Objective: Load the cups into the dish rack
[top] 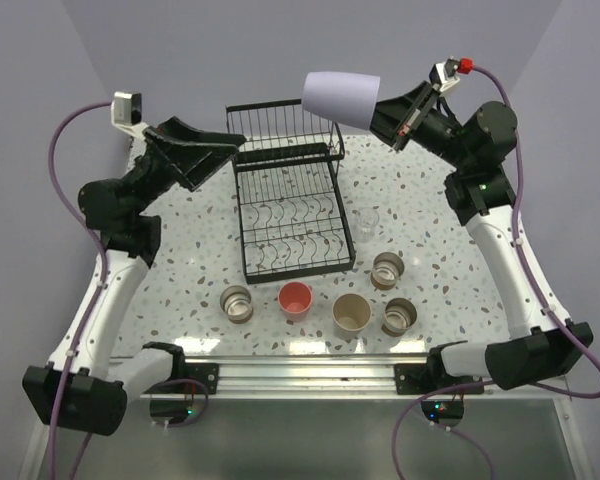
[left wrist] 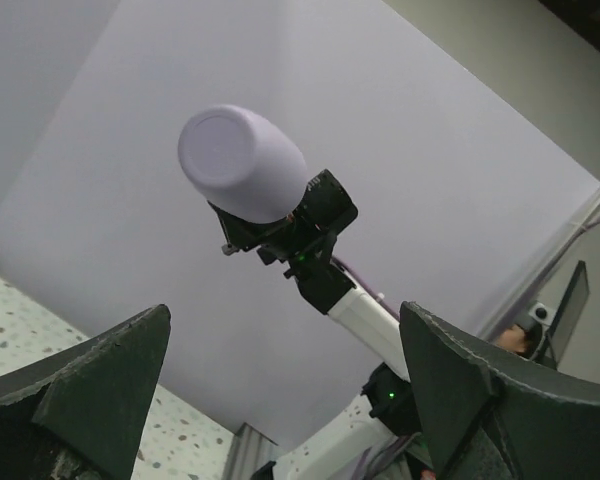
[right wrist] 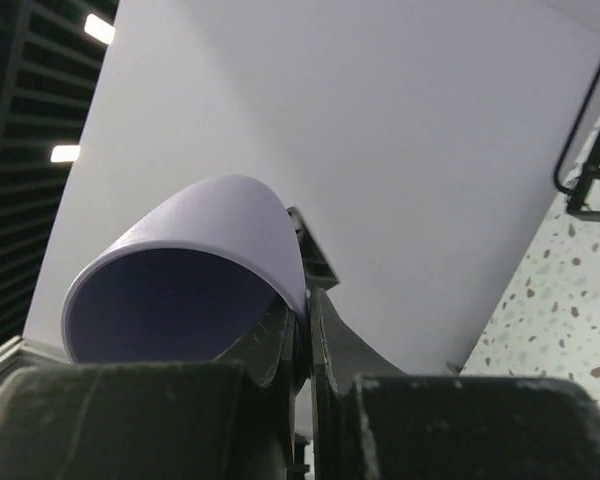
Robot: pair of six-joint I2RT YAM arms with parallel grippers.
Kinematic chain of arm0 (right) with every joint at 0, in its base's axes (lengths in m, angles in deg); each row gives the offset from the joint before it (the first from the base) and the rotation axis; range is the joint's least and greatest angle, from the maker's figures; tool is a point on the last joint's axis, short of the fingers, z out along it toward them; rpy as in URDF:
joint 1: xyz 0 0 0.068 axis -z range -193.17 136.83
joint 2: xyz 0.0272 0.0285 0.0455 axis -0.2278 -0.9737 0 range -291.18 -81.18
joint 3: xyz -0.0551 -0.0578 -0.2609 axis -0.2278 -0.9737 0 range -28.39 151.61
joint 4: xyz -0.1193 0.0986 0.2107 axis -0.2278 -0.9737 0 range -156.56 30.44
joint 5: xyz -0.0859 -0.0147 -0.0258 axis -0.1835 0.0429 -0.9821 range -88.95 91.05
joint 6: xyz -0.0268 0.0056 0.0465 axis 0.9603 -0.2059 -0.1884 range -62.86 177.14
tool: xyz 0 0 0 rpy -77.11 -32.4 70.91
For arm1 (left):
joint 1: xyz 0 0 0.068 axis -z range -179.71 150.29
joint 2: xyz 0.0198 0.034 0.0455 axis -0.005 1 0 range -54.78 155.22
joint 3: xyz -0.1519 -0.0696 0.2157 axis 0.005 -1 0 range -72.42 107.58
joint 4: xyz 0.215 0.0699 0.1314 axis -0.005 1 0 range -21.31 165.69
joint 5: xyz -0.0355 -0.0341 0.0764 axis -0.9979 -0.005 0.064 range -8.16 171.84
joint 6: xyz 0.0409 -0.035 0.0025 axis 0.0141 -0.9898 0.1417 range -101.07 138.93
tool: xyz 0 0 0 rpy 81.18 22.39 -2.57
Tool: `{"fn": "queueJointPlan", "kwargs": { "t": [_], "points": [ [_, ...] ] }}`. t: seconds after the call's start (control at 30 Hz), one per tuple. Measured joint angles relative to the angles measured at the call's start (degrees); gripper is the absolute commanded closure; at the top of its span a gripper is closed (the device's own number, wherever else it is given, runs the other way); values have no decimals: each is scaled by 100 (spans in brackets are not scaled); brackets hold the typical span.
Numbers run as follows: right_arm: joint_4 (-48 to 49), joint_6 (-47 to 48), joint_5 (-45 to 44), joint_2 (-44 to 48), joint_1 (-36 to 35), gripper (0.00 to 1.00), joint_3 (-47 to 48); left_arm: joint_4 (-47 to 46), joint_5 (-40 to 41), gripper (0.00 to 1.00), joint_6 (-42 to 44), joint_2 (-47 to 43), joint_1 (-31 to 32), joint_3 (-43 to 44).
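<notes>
My right gripper [top: 380,112] is shut on the rim of the lavender cup [top: 341,98], which hangs on its side high above the black wire dish rack [top: 290,205], base pointing left. Its wall is pinched between the jaws in the right wrist view, at the lavender cup [right wrist: 210,240]. The left wrist view sees the lavender cup's base [left wrist: 242,160]. My left gripper [top: 218,158] stands open and empty by the rack's left side. On the table lie a red-pink cup [top: 295,298], a beige cup [top: 351,313], a clear glass [top: 369,221] and three short tan-and-metallic cups [top: 238,303] [top: 388,269] [top: 399,316].
The rack has a small raised basket [top: 280,125] at the back and a lower tray with curved dividers. Purple walls close in the table on the left, right and back. The arm bases and a metal rail [top: 310,372] run along the near edge.
</notes>
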Motion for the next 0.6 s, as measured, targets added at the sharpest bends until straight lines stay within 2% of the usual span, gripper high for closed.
{"fn": "queueJointPlan", "kwargs": {
  "t": [0.2,0.3,0.6],
  "points": [
    [273,-59,96,-424,-555,100,509,-636,-170,0,-396,1126,575,221],
    [267,15,92,-704,-769,100,704,-835,-197,0,-470,1456,656,258],
    [-35,356,-118,-1003,-1158,100,710,-1550,-348,0,-568,1716,654,743]
  ]
}}
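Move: About 19 cm to the left hand's right, some 10 cm farther forward and roughly 2 cm higher is the middle of the purple cup, already pinched at its rim by the right hand, with its base towards the left hand. From the right hand, the open left gripper is about 26 cm to the left, 8 cm back and nearly level in height. The dish rack's middle lies about 25 cm ahead, 11 cm right and 45 cm below the left hand. Bringing the purple cup in base first, the right hand carries it about 8 cm left towards the open left gripper, rising slightly, then sinking, and turning some 10 degrees counter-clockwise with its rim grip kept. The left hand comes to meet the cup, right, forward and down, then eases up about 3 cm and slightly back while turning clockwise, jaws still wide. ##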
